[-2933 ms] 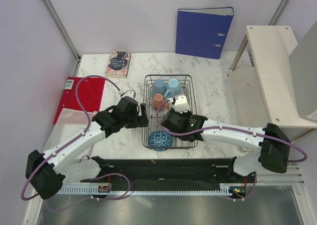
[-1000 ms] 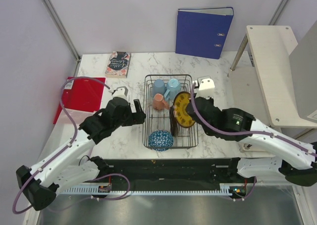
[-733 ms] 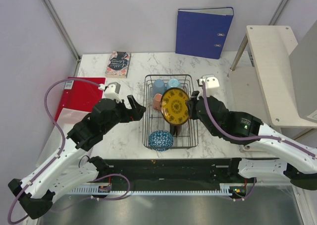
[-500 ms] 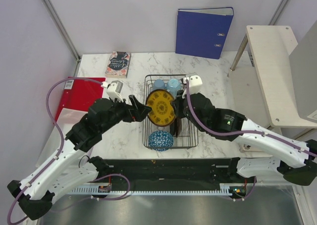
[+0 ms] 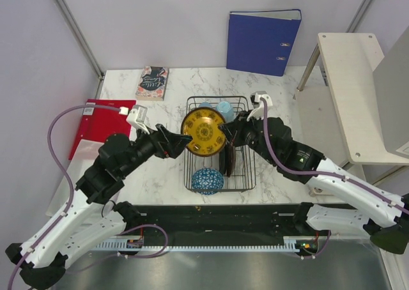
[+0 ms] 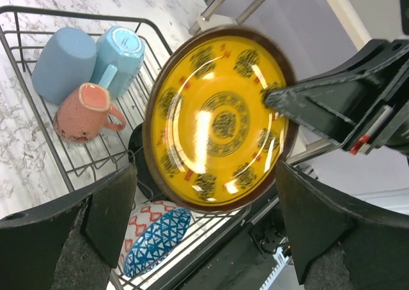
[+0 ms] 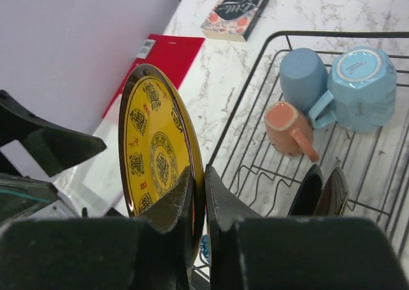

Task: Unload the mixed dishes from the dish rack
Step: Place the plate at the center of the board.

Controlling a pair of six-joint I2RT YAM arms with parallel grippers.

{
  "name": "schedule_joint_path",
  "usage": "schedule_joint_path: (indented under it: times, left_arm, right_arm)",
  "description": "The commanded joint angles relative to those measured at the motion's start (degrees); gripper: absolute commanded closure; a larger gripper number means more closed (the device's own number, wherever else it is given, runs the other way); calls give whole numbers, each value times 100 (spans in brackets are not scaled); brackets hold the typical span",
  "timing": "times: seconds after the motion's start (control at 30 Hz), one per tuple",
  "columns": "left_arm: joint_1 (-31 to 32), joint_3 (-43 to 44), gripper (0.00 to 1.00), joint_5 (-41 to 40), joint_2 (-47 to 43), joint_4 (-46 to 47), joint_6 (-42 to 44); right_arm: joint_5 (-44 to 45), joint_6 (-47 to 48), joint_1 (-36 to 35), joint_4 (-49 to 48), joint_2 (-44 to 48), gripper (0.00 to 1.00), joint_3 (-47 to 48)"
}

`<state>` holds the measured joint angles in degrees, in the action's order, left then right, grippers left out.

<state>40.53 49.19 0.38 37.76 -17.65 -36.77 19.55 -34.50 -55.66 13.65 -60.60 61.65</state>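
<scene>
The small yellow-and-red plate [image 5: 203, 131] hangs on edge above the black wire dish rack [image 5: 240, 175], with my right gripper [image 7: 198, 183] shut on its rim. My left gripper [image 6: 204, 175] is open, both fingers short of the plate's [image 6: 220, 117] yellow face, not touching it. In the rack, two blue mugs [image 7: 303, 76] and a salmon-orange cup [image 7: 287, 127] lie at the far end. A black shallow dish [image 7: 307, 191] stands upright in the middle. The blue net-patterned bowl [image 5: 206, 180] leans at the near left corner.
A red folder [image 5: 105, 121] lies left of the rack and a book [image 5: 152, 82] at the back left. A blue binder [image 5: 262, 41] stands against the back wall. A white side table [image 5: 358, 79] is on the right.
My right gripper has carried the plate up and leftward over the rack. My left gripper has risen on the left, and its open fingers are now just short of the plate's edge.
</scene>
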Motion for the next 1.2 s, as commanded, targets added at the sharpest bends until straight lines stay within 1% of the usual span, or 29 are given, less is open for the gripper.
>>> schedule_joint_path:
  times: [0.0,0.1,0.17,0.2,0.23,0.33,0.5,0.6,0.7,0.73,0.83,0.9,0.93,1.0,1.03,1.17]
  left_arm:
    - [-10,-120,5,-12,-67,157,74]
    - [-10,-155,5,-187,-93,165,56]
    - [-10,-146,5,-214,-119,165,48]
    - [-19,-155,5,-231,-146,165,56]
    - [-19,-155,5,-232,-155,183,65]
    - [-19,-147,5,-293,-207,218,74]
    - [-19,-164,5,-328,-208,262,109]
    - [-10,-251,8,-302,-155,262,48]
    - [-19,-339,17,-302,-163,227,4]
    - [-19,-348,24,-311,-155,209,-5]
    - [-10,-375,35,-442,-146,16,-49]
    - [-19,-384,38,-521,-155,-98,-75]
    - [-19,-392,42,-539,-155,-133,-67]
    - [-19,-410,44,-574,-155,-186,-93]
    - [-10,-410,47,-583,-146,-186,-102]
    - [-19,-410,50,-627,-155,-265,-128]
  right_arm:
    - [-1108,-504,406,-1021,390,100,-397]
    - [-1620,-882,679,-1547,531,100,-793]
    - [-2207,-1206,889,-1979,540,100,-996]
    - [-2401,-1321,951,-2250,523,100,-1162]
    - [-2717,-1435,986,-2374,497,100,-1242]
    - [-3254,-1717,1092,-2761,286,100,-1383]
    - [-3668,-2261,1145,-3359,40,100,-1673]
    - [-3818,-2621,1198,-3859,-75,100,-1875]
    - [-3845,-2737,1250,-3932,-101,100,-1964]
    - [-3801,-2650,1259,-3853,-66,100,-1946]
    - [-3599,-2317,1259,-3335,4,100,-1788]
    - [-3503,-2210,1251,-3089,48,100,-1691]
    - [-3493,-2140,1250,-3027,57,100,-1674]
    - [-3467,-2113,1250,-2948,57,100,-1647]
    - [-3449,-2105,1250,-2930,57,100,-1647]
    - [-3379,-2034,1259,-2824,66,100,-1656]
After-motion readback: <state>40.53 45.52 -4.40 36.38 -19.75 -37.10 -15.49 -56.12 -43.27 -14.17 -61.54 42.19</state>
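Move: My right hand already holds the plate by its right rim; the plate's middle is about 7 cm to that hand's left and 1 cm ahead. From my open left hand it lies some 5 cm ahead, 7 cm right and nearly level. Counted from the left hand and all some 20 cm below, the orange mug is about 11 cm ahead and 8 cm right, the patterned bowl 11 cm back and 9 cm right, and the dark dishes 2 cm back and 17 cm right. I keep the plate pinched in my right hand and roll it left side up while swinging it some 20 degrees counter-clockwise, bringing its free rim in between my left fingers as the hand goes about 4 cm down, 3 cm left and slightly back. My left hand nearly waits, then sinks about 3 cm and closes to roughly half open around the rim, without a visible pinch yet. ##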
